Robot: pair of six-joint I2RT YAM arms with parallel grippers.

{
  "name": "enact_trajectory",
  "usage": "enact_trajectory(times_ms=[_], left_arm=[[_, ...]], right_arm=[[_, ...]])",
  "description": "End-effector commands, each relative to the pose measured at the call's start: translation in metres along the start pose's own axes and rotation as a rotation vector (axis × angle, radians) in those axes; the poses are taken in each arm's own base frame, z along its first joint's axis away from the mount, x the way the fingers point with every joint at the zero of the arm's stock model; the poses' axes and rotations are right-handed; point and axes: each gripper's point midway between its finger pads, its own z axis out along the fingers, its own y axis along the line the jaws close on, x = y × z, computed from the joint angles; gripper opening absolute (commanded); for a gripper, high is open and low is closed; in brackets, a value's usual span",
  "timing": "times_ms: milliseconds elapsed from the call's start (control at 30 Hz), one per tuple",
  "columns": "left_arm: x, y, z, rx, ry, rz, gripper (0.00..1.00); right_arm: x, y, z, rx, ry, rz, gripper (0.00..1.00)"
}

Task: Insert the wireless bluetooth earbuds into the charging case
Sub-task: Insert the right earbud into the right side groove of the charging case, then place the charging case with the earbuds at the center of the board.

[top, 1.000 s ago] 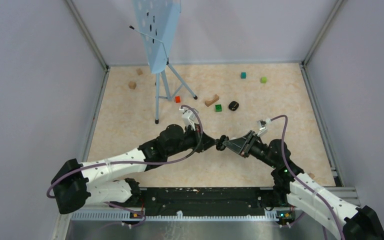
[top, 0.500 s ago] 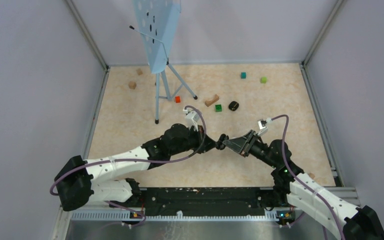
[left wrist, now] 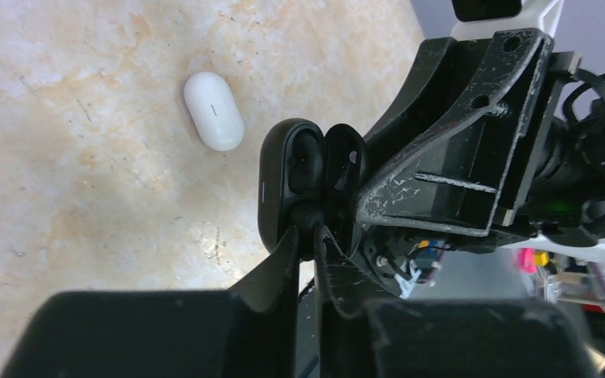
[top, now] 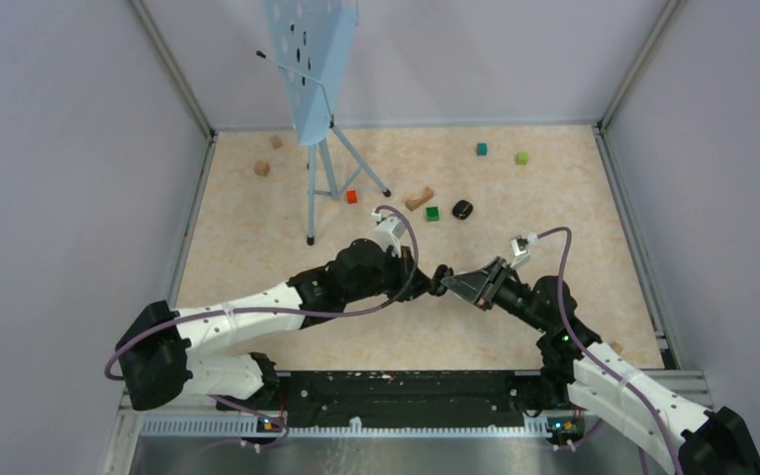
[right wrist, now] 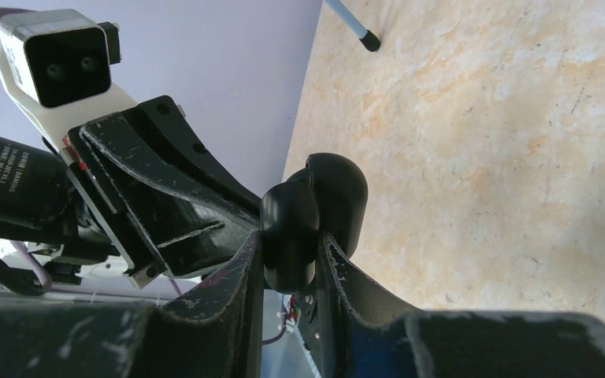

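The black charging case point(left wrist: 295, 177) hangs open above the table, both sockets facing the left wrist camera. My right gripper point(right wrist: 291, 240) is shut on its lid point(right wrist: 315, 209). My left gripper point(left wrist: 309, 234) is nearly closed, its tips pinching a small black earbud point(left wrist: 307, 216) at the case's lower socket. From above, the two grippers point(top: 424, 282) point(top: 445, 281) meet tip to tip at the case point(top: 439, 276) over mid-table. A white pill-shaped piece point(left wrist: 213, 110) lies on the table beyond the case. It is hidden in the top view.
A blue music stand point(top: 309, 69) on a tripod point(top: 312, 213) stands at the back left. A red cube point(top: 351, 196), wooden arch point(top: 418, 199), green cube point(top: 432, 213) and black rounded object point(top: 462, 209) lie behind the grippers. Teal point(top: 481, 148) and light-green point(top: 522, 157) cubes sit further back.
My left arm has shifted slightly to the right, pressing its tips closer into the case. The right arm and the case have stayed in place.
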Motion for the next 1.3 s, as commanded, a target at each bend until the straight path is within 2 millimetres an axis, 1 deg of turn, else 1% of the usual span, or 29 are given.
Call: enact_trajectory(times_ms=[0,33,200,267,333,467,633,767,900,1033,1133,1200,1233,1267], left_arm=[[-0.005,-0.011,0.006,-0.015,0.037,0.041,0.22],[-0.006,-0.012,0.006,-0.017,0.043,0.041,0.24],[-0.015,-0.018,0.001,-0.010,0.011,0.055,0.29],[-0.013,-0.014,-0.003,-0.029,0.021,0.070,0.30],[-0.014,-0.015,-0.006,-0.029,0.018,0.088,0.31],[-0.014,-0.012,-0.007,-0.042,0.029,0.112,0.33],[-0.017,-0.014,-0.011,-0.037,0.018,0.125,0.41],[-0.025,-0.019,-0.016,-0.028,-0.012,0.135,0.45],[-0.040,-0.032,-0.031,-0.001,-0.065,0.158,0.51],[-0.059,-0.039,-0.051,-0.006,-0.132,0.190,0.57],[-0.072,-0.032,-0.068,-0.064,-0.186,0.211,0.57],[-0.082,-0.021,-0.081,-0.126,-0.231,0.216,0.58],[-0.086,-0.015,-0.087,-0.153,-0.246,0.213,0.58],[-0.089,-0.008,-0.092,-0.181,-0.260,0.208,0.58]], right_arm=[[-0.014,0.041,0.002,-0.119,-0.037,-0.038,0.00],[-0.014,0.041,0.002,-0.118,-0.036,-0.037,0.00],[-0.013,0.039,0.002,-0.114,-0.033,-0.037,0.00],[-0.013,0.039,0.001,-0.114,-0.033,-0.038,0.00],[-0.013,0.038,0.001,-0.112,-0.032,-0.037,0.00],[-0.014,0.039,0.001,-0.114,-0.035,-0.037,0.00],[-0.014,0.039,0.001,-0.113,-0.034,-0.035,0.00],[-0.013,0.038,0.001,-0.111,-0.033,-0.033,0.00],[-0.012,0.034,0.001,-0.086,-0.028,-0.042,0.00],[-0.010,0.016,0.002,0.003,-0.014,-0.045,0.00],[-0.004,0.002,0.013,0.061,0.044,-0.050,0.00],[0.000,-0.002,0.024,0.081,0.104,-0.073,0.00],[-0.001,-0.003,0.031,0.086,0.125,-0.084,0.00],[-0.006,-0.001,0.038,0.082,0.139,-0.101,0.00]])
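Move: The charging case, still held up in the right hand's fingers with its lid open, sits right at the left fingertips: its middle is about 2 cm to the left hand's right, 1 cm ahead and 1 cm lower. From the right hand it is some 2 cm left and level in depth and height. The white case lies on the table about 10 cm right of the left hand, 4 cm ahead and 16 cm below; the green block some 18 cm ahead, 2 cm right and 17 cm below. Opening first, the left fingers let go of the earbud in the charging case's right groove and spread to over half their range, the hand hovering there within a centimetre and rolling some 8 degrees; then it draws away up about 8 cm and left about 5 cm, tilting. The right hand keeps its grip on the case, nearly still, then starts sinking about 2 cm and easing forward and left. ##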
